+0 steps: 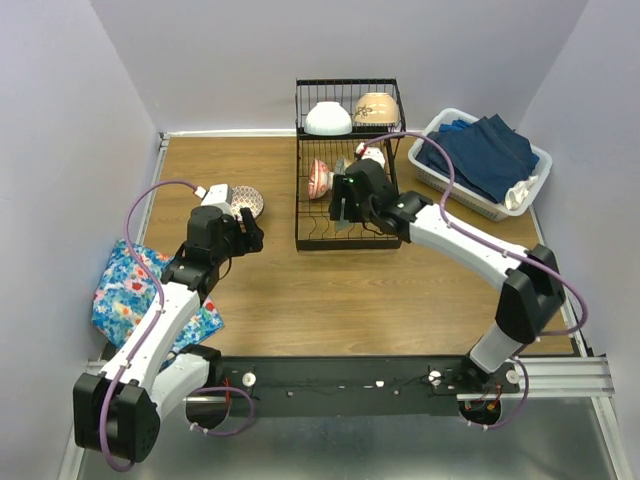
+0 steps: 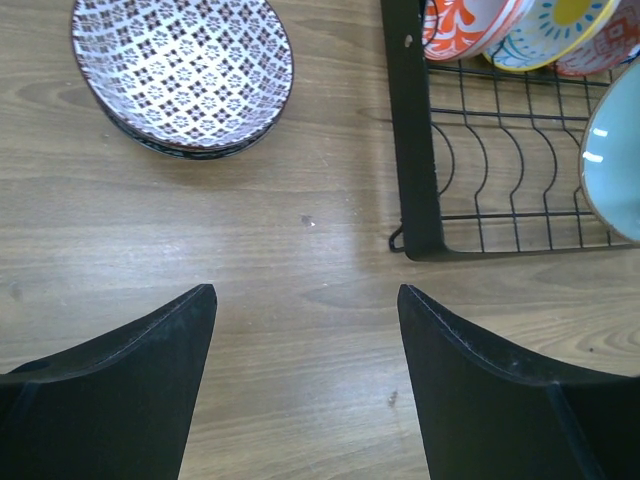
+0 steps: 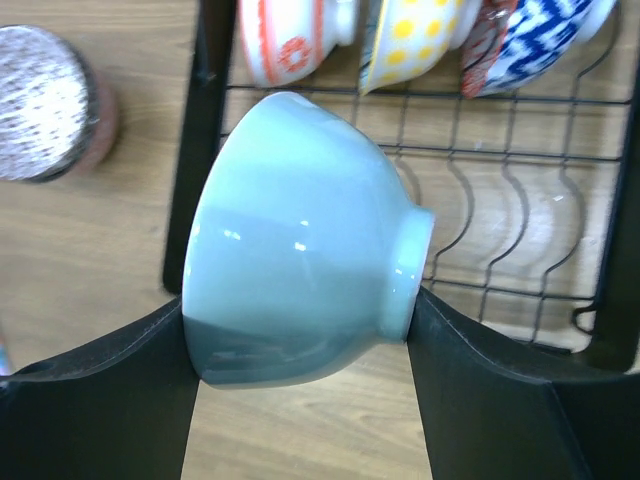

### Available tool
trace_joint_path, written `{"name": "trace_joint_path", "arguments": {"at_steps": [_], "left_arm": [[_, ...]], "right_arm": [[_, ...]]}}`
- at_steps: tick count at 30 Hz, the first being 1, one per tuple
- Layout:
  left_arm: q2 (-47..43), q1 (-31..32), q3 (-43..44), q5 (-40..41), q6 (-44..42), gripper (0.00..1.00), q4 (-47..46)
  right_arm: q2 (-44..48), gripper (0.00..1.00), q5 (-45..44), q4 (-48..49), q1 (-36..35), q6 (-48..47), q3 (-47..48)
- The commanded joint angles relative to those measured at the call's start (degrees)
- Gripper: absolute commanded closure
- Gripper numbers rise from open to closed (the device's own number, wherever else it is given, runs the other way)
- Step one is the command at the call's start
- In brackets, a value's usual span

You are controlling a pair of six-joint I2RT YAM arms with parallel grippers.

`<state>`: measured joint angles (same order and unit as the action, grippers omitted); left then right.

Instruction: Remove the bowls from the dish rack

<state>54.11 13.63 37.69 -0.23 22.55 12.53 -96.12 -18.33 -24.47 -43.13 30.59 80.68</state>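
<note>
The black wire dish rack (image 1: 312, 238) stands at the back middle of the table. Its raised shelf holds a white bowl (image 1: 328, 119) and a beige bowl (image 1: 375, 108). On edge in the lower tray are a red/orange-patterned bowl (image 3: 290, 40), a yellow-dotted bowl (image 3: 415, 40) and a blue-zigzag bowl (image 3: 545, 30). My right gripper (image 3: 300, 300) is shut on the mint-green bowl (image 3: 300, 240), held on its side over the tray's front left corner. My left gripper (image 2: 305, 290) is open and empty above the table. A patterned bowl (image 2: 185, 70) sits on the table just ahead of it.
A white plastic basket (image 1: 436, 181) of blue cloths stands at the back right. A floral cloth (image 1: 130, 290) lies at the left edge under the left arm. The rack's front left corner (image 2: 415, 150) is close to the left gripper's right side.
</note>
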Motion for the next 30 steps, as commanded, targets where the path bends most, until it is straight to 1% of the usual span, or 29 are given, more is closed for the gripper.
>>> {"name": "trace_joint_path", "arguments": {"at_steps": [1,5,6,9,10,13,17,23,29,30], "left_arm": [[1.09,0.35,0.27,-5.65,2.59,0.18,-2.51],[1.88,0.35,1.15,-10.13,6.27,0.18,-4.53],[1.97,0.43,1.16,-11.1,8.63,0.18,-5.15],[2.14,0.52,0.81,-14.43,12.6,0.18,-8.75],[2.23,0.52,0.72,-15.06,15.22,0.18,-10.58],[2.06,0.96,0.28,-17.34,18.49,0.18,-14.18],[2.67,1.84,-0.25,-17.7,21.57,0.18,-16.75],[5.65,4.12,-0.51,-18.58,24.82,0.19,-19.56],[9.0,5.53,-0.78,-18.4,26.76,0.21,-20.8],[9.61,5.62,-0.69,-18.58,26.85,0.23,-20.97]], "right_arm": [[7.51,0.78,7.93,12.94,-0.28,3.51,-6.4],[11.21,0.77,12.34,19.52,-0.28,5.27,-10.36],[11.82,0.78,13.39,20.76,-0.28,5.97,-11.33],[14.11,0.78,17.0,26.2,-0.28,7.2,-14.93],[14.98,0.78,17.97,27.36,-0.28,8.25,-15.81],[16.13,0.78,22.18,32.45,-0.28,10.62,-19.5],[17.63,0.77,25.62,39.57,-0.28,12.92,-23.11],[17.54,0.78,29.92,45.72,-0.28,14.76,-25.49],[17.01,0.78,32.47,49.25,-0.28,15.9,-26.45],[16.84,0.78,32.56,49.43,-0.28,15.99,-26.54]]}}
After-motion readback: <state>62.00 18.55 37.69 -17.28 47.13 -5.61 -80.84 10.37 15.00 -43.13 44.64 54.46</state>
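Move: The green bowl, already in the right gripper, hangs about 20 cm to the left hand's right, some 7 cm ahead and roughly level. From the right hand, the left gripper waits about 21 cm to the left and 6 cm back. Stacked bowls stand 11 cm ahead of the left hand, 3 cm to its left and 13 cm down. The red bowl, still racked, is 11 cm ahead of the right hand, 6 cm left, 12 cm down. Back, left and up in one sweep, some 6–7 cm each way, the right hand carries the green bowl off the rack towards the left gripper, rolling its left side up nearly 40 degrees. The left hand comes rightward about 10 cm to meet it, rising a little and rolling its right side up, its open fingers passing either side of the bowl's rim without closing. ##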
